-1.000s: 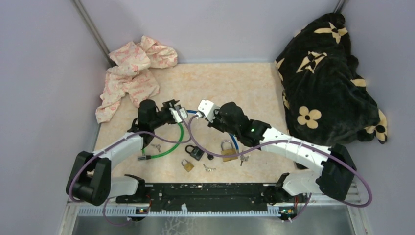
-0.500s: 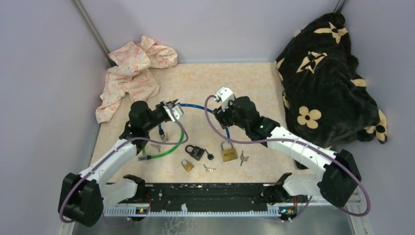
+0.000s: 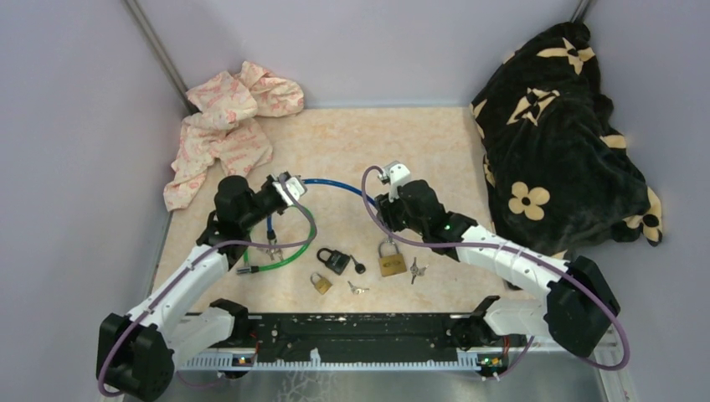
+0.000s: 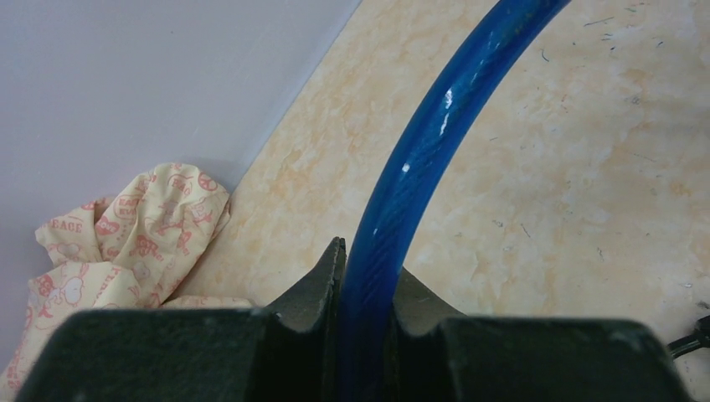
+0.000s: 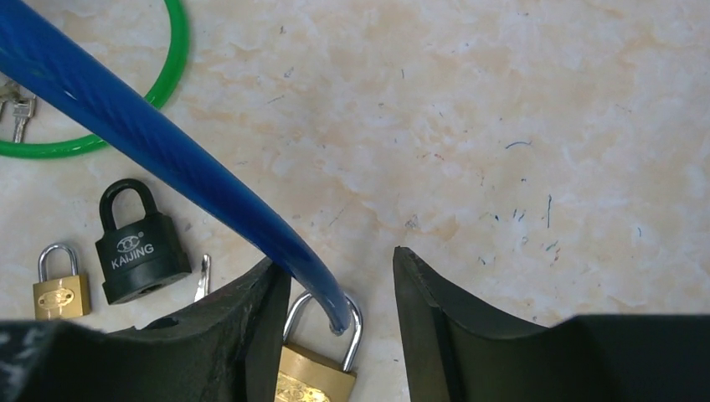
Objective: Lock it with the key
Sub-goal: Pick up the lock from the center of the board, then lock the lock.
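Observation:
In the left wrist view my left gripper (image 4: 366, 276) is shut on a blue cable (image 4: 419, 159); from above it (image 3: 285, 188) holds the cable (image 3: 335, 182) left of centre. The cable arcs right and down to my right gripper (image 3: 388, 228). In the right wrist view this gripper (image 5: 337, 261) is open, the cable (image 5: 167, 159) resting against its left finger, its tip over the shackle of a large brass padlock (image 5: 314, 377). A black padlock (image 3: 335, 260), a small brass padlock (image 3: 321, 282) and loose keys (image 3: 357, 288) lie on the table.
A green cable loop (image 3: 289, 255) with keys (image 3: 268, 249) lies at the left. Another key (image 3: 416, 270) sits beside the large brass padlock (image 3: 392, 261). A pink patterned cloth (image 3: 226, 126) fills the far left corner, a black flowered blanket (image 3: 561, 142) the right side.
My left gripper closed on the blue cable and rose. My right gripper opened, let the cable go and moved right and nearer, over the large brass padlock.

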Controlling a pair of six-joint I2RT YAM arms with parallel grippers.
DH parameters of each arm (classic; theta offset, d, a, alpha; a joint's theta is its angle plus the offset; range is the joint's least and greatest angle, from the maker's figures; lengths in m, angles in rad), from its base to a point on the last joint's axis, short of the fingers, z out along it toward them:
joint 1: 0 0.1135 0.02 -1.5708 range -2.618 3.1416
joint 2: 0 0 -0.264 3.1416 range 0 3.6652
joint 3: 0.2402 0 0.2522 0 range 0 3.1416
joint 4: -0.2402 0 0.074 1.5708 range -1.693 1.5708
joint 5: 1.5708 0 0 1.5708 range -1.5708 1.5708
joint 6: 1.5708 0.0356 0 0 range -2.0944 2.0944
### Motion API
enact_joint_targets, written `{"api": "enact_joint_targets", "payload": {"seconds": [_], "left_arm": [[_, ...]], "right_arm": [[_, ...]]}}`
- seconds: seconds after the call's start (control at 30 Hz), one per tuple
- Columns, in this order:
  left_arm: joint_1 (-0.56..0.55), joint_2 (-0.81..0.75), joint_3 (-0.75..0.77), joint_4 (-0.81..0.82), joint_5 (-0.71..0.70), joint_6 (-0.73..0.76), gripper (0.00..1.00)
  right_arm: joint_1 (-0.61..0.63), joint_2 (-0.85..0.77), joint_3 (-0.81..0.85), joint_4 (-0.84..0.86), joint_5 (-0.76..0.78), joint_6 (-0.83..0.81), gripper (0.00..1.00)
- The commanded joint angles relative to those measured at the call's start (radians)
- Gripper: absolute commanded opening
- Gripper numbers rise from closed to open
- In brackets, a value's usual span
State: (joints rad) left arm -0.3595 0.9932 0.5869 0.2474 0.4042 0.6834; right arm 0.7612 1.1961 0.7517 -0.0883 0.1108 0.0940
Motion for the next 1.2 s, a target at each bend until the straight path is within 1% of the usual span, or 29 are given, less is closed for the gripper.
{"api": "enact_joint_targets", "payload": {"seconds": [0.0,0.07,0.13,0.3,0.33,0.37,0.43,0.47,0.57,0.6,0.63,0.67,0.73,0.83,0.9,0.97,1.07,1.17], "left_arm": [[-0.004,-0.043,0.040,-0.009,0.014,-0.086,0.00],[-0.003,-0.050,0.045,-0.027,0.008,-0.093,0.00],[-0.003,-0.059,0.047,-0.039,0.008,-0.106,0.00],[-0.004,-0.071,0.056,-0.065,0.043,-0.172,0.00],[-0.003,-0.074,0.057,-0.071,0.046,-0.180,0.00],[-0.003,-0.078,0.057,-0.076,0.049,-0.183,0.00],[-0.002,-0.083,0.059,-0.085,0.048,-0.188,0.00],[-0.001,-0.087,0.059,-0.088,0.044,-0.191,0.00],[-0.002,-0.095,0.065,-0.113,0.047,-0.246,0.01],[-0.001,-0.104,0.066,-0.129,0.068,-0.282,0.14],[-0.002,-0.118,0.062,-0.137,0.092,-0.309,0.31],[-0.001,-0.144,0.055,-0.143,0.127,-0.336,0.45],[0.003,-0.195,0.028,-0.155,0.184,-0.380,0.57],[0.023,-0.271,-0.056,-0.185,0.191,-0.443,0.67],[0.049,-0.327,-0.114,-0.209,0.169,-0.475,0.73],[0.075,-0.386,-0.157,-0.225,0.186,-0.488,0.77],[0.087,-0.476,-0.204,-0.239,0.226,-0.499,0.81],[0.107,-0.542,-0.248,-0.205,0.222,-0.561,0.82]], "right_arm": [[-0.015,0.015,-0.012,0.117,0.010,0.039,0.44],[-0.016,0.023,-0.027,0.137,0.022,0.051,0.36],[-0.022,0.022,-0.046,0.160,0.023,0.058,0.32],[-0.031,0.042,-0.055,0.189,0.028,0.060,0.31],[-0.031,0.045,-0.055,0.190,0.031,0.059,0.28],[-0.031,0.047,-0.055,0.189,0.035,0.059,0.23],[-0.031,0.042,-0.052,0.183,0.044,0.062,0.04],[-0.032,0.036,-0.050,0.178,0.047,0.062,0.00],[-0.036,0.005,-0.012,0.152,0.013,0.064,0.00],[-0.039,-0.013,0.013,0.145,-0.016,0.064,0.00],[-0.042,-0.031,0.042,0.140,-0.048,0.061,0.00],[-0.043,-0.050,0.075,0.132,-0.074,0.055,0.00],[-0.043,-0.076,0.149,0.115,-0.132,0.026,0.00],[-0.043,-0.097,0.237,0.103,-0.238,-0.004,0.00],[-0.044,-0.100,0.288,0.090,-0.278,-0.021,0.00],[-0.043,-0.098,0.330,0.039,-0.292,-0.035,0.00],[-0.043,-0.091,0.393,0.006,-0.305,-0.044,0.00],[-0.043,-0.085,0.460,-0.015,-0.315,-0.053,0.00]]}}
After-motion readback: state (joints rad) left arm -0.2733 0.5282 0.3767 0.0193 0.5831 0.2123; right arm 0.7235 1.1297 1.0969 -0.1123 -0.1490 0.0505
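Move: The blue cable lock's free end hangs between the right hand's open fingers, roughly 1 cm ahead and 2 cm below. The big brass padlock lies some 5 cm back, 2 cm right and 14 cm below, the black padlock 6 cm back, 13 cm left, equally low. From the left hand, gripping the cable, its lock head dangles about 10 cm back, 7 cm left and 13 cm below, and the free end is 4 cm back, 19 cm right, 9 cm below. The blue cable's free end is pinched as the right hand eases about 2 cm down and closes, then carried up to 18 cm above the start and some 4 cm left, away from the brass padlock. The left hand, first easing back with its hold, opens wide and draws back about 10 cm, bobbing up then down, tipping down some 20 degrees and rolling left-side-down as much. ##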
